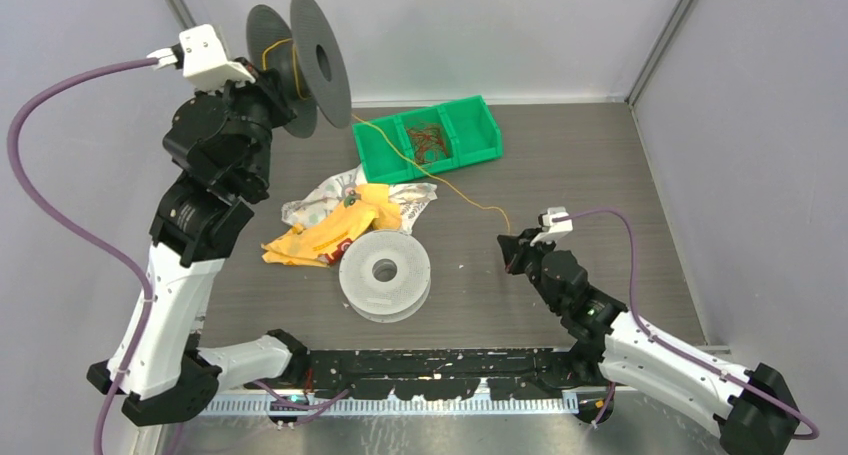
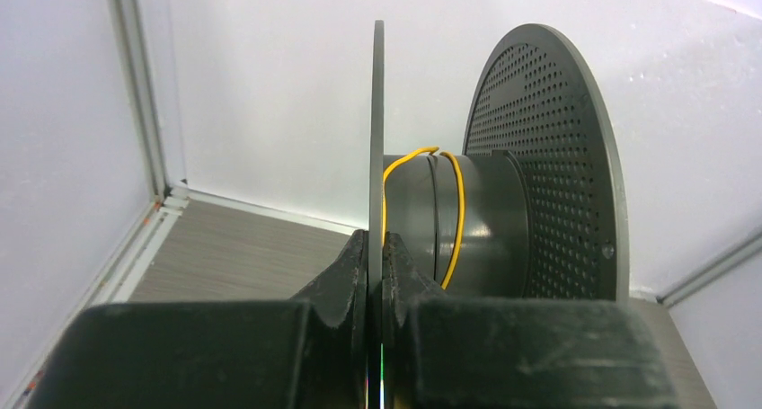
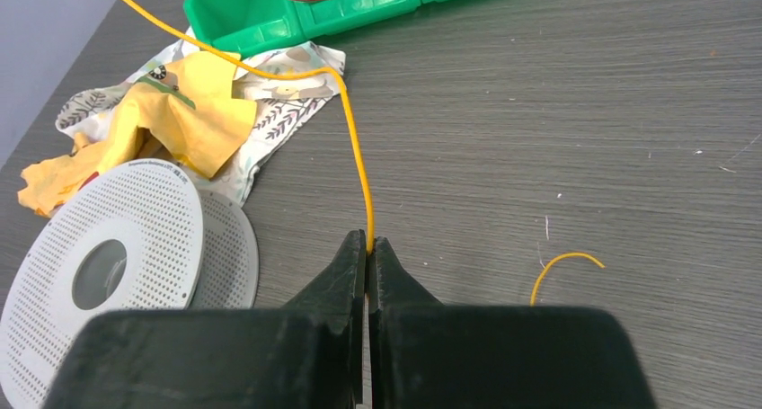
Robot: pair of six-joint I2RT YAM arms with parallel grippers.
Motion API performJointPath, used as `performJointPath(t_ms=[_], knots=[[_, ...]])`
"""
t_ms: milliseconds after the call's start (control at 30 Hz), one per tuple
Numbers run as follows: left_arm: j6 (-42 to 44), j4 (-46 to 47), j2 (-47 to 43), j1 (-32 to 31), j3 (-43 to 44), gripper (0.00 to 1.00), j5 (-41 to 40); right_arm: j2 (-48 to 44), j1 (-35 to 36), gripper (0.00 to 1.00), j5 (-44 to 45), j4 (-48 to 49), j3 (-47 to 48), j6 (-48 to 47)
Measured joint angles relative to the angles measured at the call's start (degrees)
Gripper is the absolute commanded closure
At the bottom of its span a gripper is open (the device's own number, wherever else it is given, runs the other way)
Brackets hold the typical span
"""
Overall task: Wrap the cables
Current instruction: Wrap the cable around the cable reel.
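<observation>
My left gripper [image 2: 376,238] is shut on the thin flange of a dark grey spool [image 1: 310,60], held up in the air at the back left. A yellow cable [image 2: 456,213] loops round the spool's core. From there the yellow cable [image 1: 425,175] runs down across the table to my right gripper [image 3: 370,242], which is shut on it well above the tabletop. Its loose tail [image 3: 562,265] curls out to the right of the fingers. More cables, reddish-brown ones [image 1: 430,140], lie tangled in the green bin.
A green bin [image 1: 470,140] with compartments stands at the back centre. A light grey spool [image 1: 385,275] lies flat mid-table. Crumpled yellow and patterned cloths [image 1: 345,220] lie beside it. White walls close in on three sides.
</observation>
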Motion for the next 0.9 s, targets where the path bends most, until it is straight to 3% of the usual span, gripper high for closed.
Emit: performJointPath(t_ms=[133,300,567,767,900], knots=[[1.5,0.0,-1.0,0.0,0.9,1.00,-1.2,-0.5,-0.1,0.99,-3.1,-1.2,0.1,-0.5],[0.2,-1.2,1.4,0.0,4.2,0.99,-0.9,3.0,-0.1,1.00,-14.1,-9.7,6.2,-3.3],[-4.1,-2.9,11.2,0.0,1.9,0.99,-1.8,12.6,5.6,0.99,-33.7,-33.8,32.9,-13.3],[-3.6,-3.7,19.9,-1.0,-2.1,0.99,-2.1,16.0,8.3,0.99,-39.8,-48.3,56.3,-23.1],[-2.0,-4.1,22.1,-1.7,-4.4,1.00,-1.8,16.4,8.3,1.00,-40.3,-51.0,68.2,-29.0]])
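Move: High on the left, the left hand still holds the dark cable reel by its left flange, with the hub some 6 cm ahead and 4 cm right of its fingers. From the right hand, which already pinches the yellow cable, that reel lies about 12 cm ahead, 26 cm left and 38 cm up. Roughly 12 cm below the right hand are the white reel, 2 cm ahead and 21 cm left, and the green tray, 33 cm ahead and 13 cm left. Bringing the two hands nearer each other, the right lifts the pinched yellow cable about 26 cm while drawing back and left, its wrist swinging some 50 degrees counter-clockwise and its fingers ending tipped upward. The left, after a slight rise, lowers the reel nearly 20 cm while going forward and right towards the green tray, tipping it down about 25 degrees; both grips stay shut. ##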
